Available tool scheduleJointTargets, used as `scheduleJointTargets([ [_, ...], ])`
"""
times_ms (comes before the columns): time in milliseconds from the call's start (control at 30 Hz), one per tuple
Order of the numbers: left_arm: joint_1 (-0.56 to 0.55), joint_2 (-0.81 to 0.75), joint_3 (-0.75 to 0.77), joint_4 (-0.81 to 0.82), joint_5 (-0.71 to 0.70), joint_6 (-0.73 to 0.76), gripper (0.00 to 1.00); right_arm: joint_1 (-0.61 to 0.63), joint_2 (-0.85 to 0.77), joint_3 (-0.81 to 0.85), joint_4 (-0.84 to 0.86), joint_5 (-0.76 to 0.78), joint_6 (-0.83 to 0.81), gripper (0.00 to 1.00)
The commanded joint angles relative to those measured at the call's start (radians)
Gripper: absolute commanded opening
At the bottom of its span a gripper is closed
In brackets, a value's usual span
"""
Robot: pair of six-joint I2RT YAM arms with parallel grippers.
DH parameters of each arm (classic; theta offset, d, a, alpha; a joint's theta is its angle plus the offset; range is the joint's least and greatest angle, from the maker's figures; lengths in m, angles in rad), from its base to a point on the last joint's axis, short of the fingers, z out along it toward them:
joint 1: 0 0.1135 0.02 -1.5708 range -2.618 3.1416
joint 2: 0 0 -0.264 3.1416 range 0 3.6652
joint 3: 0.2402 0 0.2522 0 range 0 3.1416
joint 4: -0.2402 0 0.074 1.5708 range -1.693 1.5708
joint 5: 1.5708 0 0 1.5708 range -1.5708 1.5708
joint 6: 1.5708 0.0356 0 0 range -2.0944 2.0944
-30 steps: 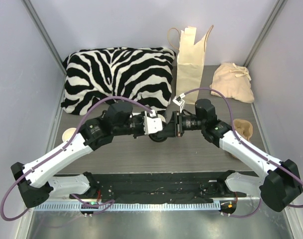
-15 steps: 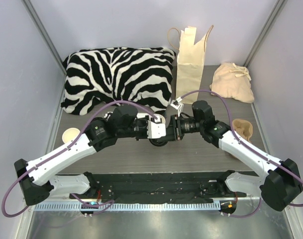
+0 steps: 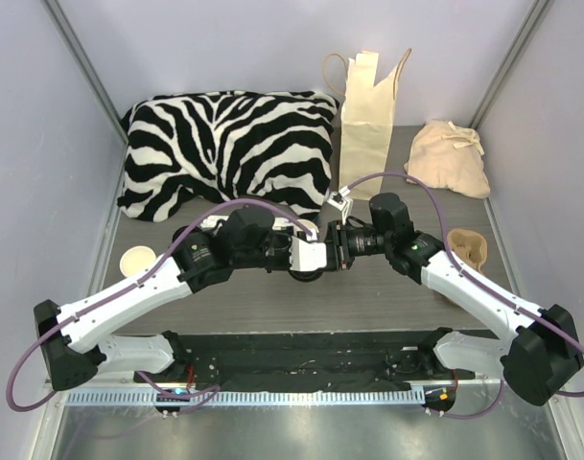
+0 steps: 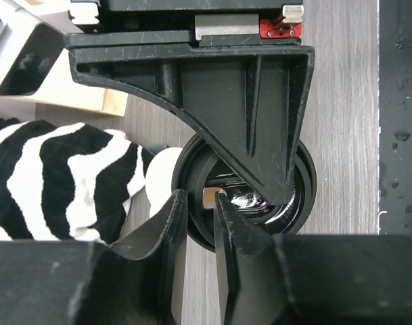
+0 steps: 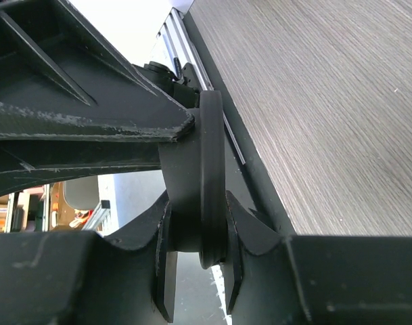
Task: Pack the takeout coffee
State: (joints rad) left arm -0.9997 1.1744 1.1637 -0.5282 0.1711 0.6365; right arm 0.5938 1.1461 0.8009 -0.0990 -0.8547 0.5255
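Observation:
The flat black lid [image 3: 304,272] is held roughly level above the middle of the table. My right gripper [image 3: 327,255] is shut on its rim, and in the right wrist view the lid [image 5: 210,169] stands edge-on between my right gripper's [image 5: 199,227] pads. My left gripper [image 4: 200,203] comes from the other side, its jaws narrow and closing across the lid's [image 4: 297,196] rim, one finger outside and one inside. The cup carrier, brown cardboard, sits at the right behind my right forearm, with no gripper near it.
A brown cup with a pale top [image 3: 136,259] stands at the left beside my left arm. A zebra-striped cushion [image 3: 224,144], an upright paper bag [image 3: 366,125] and a beige cloth pouch [image 3: 450,158] line the back. A white round thing [image 4: 158,179] shows partly behind the lid.
My left arm has moved slightly rightward, its fingers straddling the lid's rim, and its jaws have narrowed a little. My right gripper shifted slightly left, holding the lid throughout.

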Motion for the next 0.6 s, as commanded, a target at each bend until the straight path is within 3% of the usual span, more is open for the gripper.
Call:
scheduleJointTargets([
  [0, -0.004, 0.013, 0.002, 0.011, -0.042, 0.008, 0.23, 0.006, -0.003, 0.050, 0.044, -0.023, -0.021, 0.01],
  [167, -0.004, 0.024, 0.011, 0.010, -0.033, -0.014, 0.17, 0.020, 0.003, 0.058, 0.033, -0.024, -0.036, 0.01],
  [267, -0.004, 0.036, 0.024, -0.003, -0.031, -0.046, 0.04, 0.020, 0.009, 0.070, 0.031, -0.021, -0.042, 0.01],
  [333, 0.001, 0.051, 0.042, -0.029, -0.039, -0.090, 0.00, 0.015, 0.017, 0.087, 0.012, 0.006, -0.054, 0.16],
  [367, 0.006, 0.073, 0.053, -0.039, -0.050, -0.110, 0.00, 0.006, 0.018, 0.101, -0.002, 0.022, -0.056, 0.28],
  [400, 0.028, 0.085, 0.065, -0.067, -0.062, -0.165, 0.00, -0.011, 0.035, 0.107, -0.031, 0.035, -0.055, 0.48],
  [433, 0.047, 0.096, 0.091, -0.079, -0.064, -0.193, 0.00, -0.061, 0.047, 0.116, -0.047, 0.043, -0.032, 0.57],
  [500, 0.110, 0.137, 0.112, -0.104, -0.077, -0.260, 0.00, -0.126, 0.095, 0.138, -0.076, 0.034, 0.013, 0.71],
  [567, 0.144, 0.187, 0.154, -0.114, -0.117, -0.354, 0.00, -0.222, 0.124, 0.162, -0.090, 0.010, 0.057, 0.74],
])
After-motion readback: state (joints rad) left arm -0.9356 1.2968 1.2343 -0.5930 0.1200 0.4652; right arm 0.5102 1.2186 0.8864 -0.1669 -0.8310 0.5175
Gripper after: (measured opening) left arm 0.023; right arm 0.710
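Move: The black lid, held level in the air by the right fingers at its right edge, has its middle about 3 cm right of the left hand, 2 cm back and 1 cm down; from the right hand it is 3 cm to the left, level in reach and height. From the left hand, the open cup stands some 4 cm ahead, 3 cm right and 15 cm down, the white straws roughly 5 cm ahead, 11 cm left and 20 cm down. Left fingers pinch the lid's rim, carrying it about 4 cm forward and down; right fingers open, moving forward too. ##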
